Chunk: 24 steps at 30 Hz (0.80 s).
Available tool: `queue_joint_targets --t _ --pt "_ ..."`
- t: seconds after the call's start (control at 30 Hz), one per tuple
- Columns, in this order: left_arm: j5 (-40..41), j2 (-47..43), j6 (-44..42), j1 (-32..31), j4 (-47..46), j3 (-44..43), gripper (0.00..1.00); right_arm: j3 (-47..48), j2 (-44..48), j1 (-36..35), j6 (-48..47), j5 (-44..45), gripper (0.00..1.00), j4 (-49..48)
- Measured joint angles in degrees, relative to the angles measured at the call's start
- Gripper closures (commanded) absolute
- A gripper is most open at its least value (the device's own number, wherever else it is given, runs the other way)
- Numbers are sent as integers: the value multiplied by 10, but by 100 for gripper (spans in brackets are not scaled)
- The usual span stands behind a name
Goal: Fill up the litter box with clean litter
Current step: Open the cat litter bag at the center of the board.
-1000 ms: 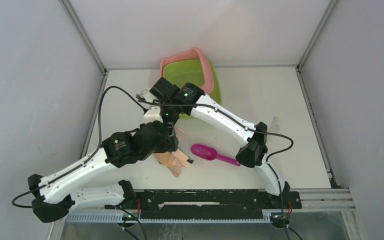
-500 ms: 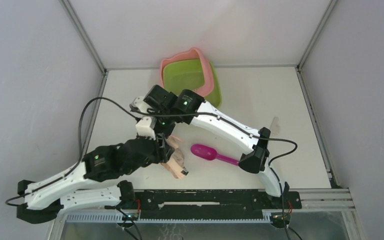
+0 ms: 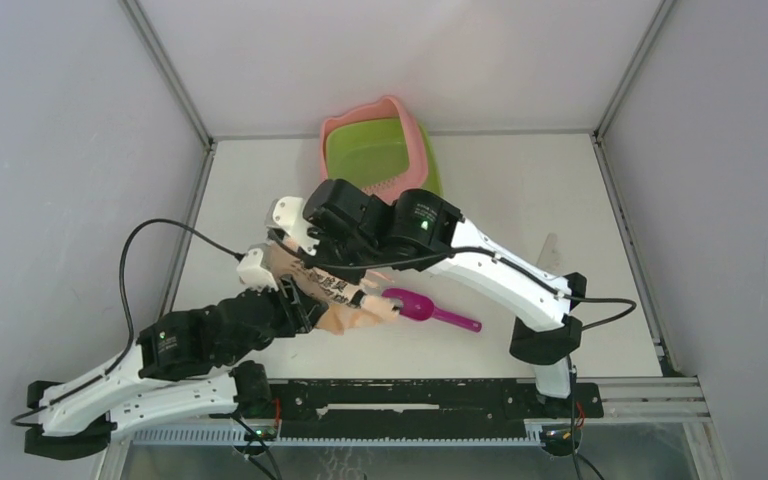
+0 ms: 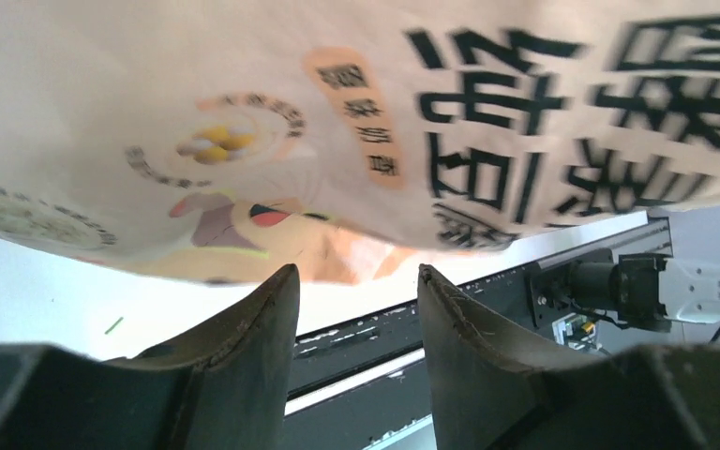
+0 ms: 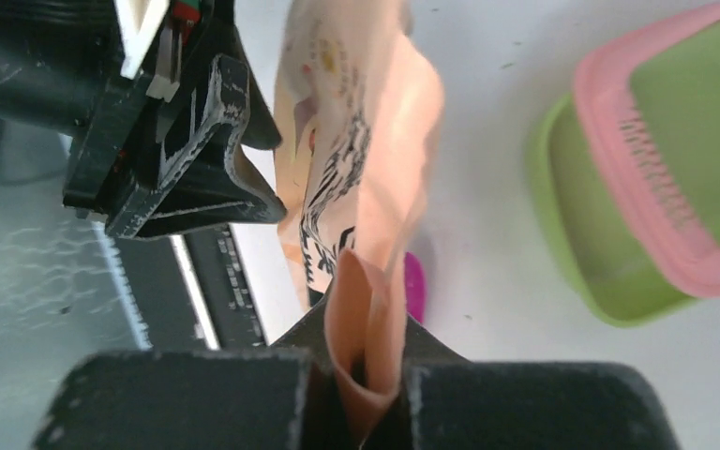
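The litter box [image 3: 415,150], pink rim over a lime-green basin, stands at the back of the table; it also shows on the right [image 5: 684,234] in the right wrist view. No litter shows in any view. A peach-pink printed bag [image 3: 338,298] hangs between the two arms. My right gripper [image 5: 367,319] is shut on a folded edge of the bag [image 5: 370,178]. My left gripper [image 4: 356,277] stands open just under the bag [image 4: 337,122], with nothing between its fingers. From above, the left gripper [image 3: 303,306] is at the bag's near-left side.
A magenta scoop [image 3: 428,309] lies on the table right of the bag, its bowl close to the bag's end. A black rail [image 3: 410,400] runs along the near edge. Grey walls close in the table on the left, the right and the back.
The right arm has risen, holding the bag, which now hangs stretched out. The left arm has drawn back to the near left, and its jaws have narrowed.
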State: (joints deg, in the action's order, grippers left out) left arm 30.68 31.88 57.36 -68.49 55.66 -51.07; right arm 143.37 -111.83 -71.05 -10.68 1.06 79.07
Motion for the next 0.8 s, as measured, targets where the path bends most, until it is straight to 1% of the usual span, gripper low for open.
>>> queue_joint_targets --t 0.1,0.3,0.33,0.4,0.43,0.47,0.57,0.67,0.73,0.8 --pt "17 -14 13 0 9 16 46 -11 6 -26 -28 66 100 -13" --pt "39 -46 42 0 36 24 46 -84 14 -59 -99 177 100 -48" --pt "42 -54 48 0 41 25 44 -97 12 -61 -110 191 100 -52" --pt "54 -80 66 0 58 28 37 -119 8 -66 -125 213 100 -64" --pt "59 -96 74 0 65 31 31 -128 7 -67 -128 220 100 -71" --pt "66 -111 78 0 71 35 27 -144 6 -69 -131 227 100 -83" --pt "74 -144 82 1 75 54 24 -181 6 -73 -134 231 100 -108" --pt "76 -148 75 1 64 68 23 -215 6 -76 -134 226 100 -129" --pt "75 -152 54 1 47 75 21 -225 7 -78 -133 221 100 -138" --pt "73 -165 27 1 23 84 17 -231 9 -79 -132 218 100 -147"
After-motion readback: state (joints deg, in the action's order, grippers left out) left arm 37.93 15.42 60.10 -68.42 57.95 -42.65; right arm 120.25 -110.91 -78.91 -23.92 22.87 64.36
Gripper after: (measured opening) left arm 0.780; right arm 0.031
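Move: My right hand already pinches an upper corner of the cat litter bag. The bag's middle hangs roughly 16 cm below that hand, 2 cm ahead and 2 cm to its left. From my open left hand it lies about 5 cm ahead, 4 cm to the right and 7 cm lower. From the right hand, the purple scoop lies some 19 cm right, 1 cm ahead and 31 cm down; the litter box sits about 31 cm ahead, 9 cm right and 27 cm down. I keep the bag's corner pinched in my right hand and, after a brief pause in height, lower it about 8 cm, easing slightly forward while the wrist swings the fingers some 25 degrees from leftward to more forward. My left hand slides about 5 cm left alongside the bag, sinking slightly, and spreads its fingers wider late on, with nothing gripped. ##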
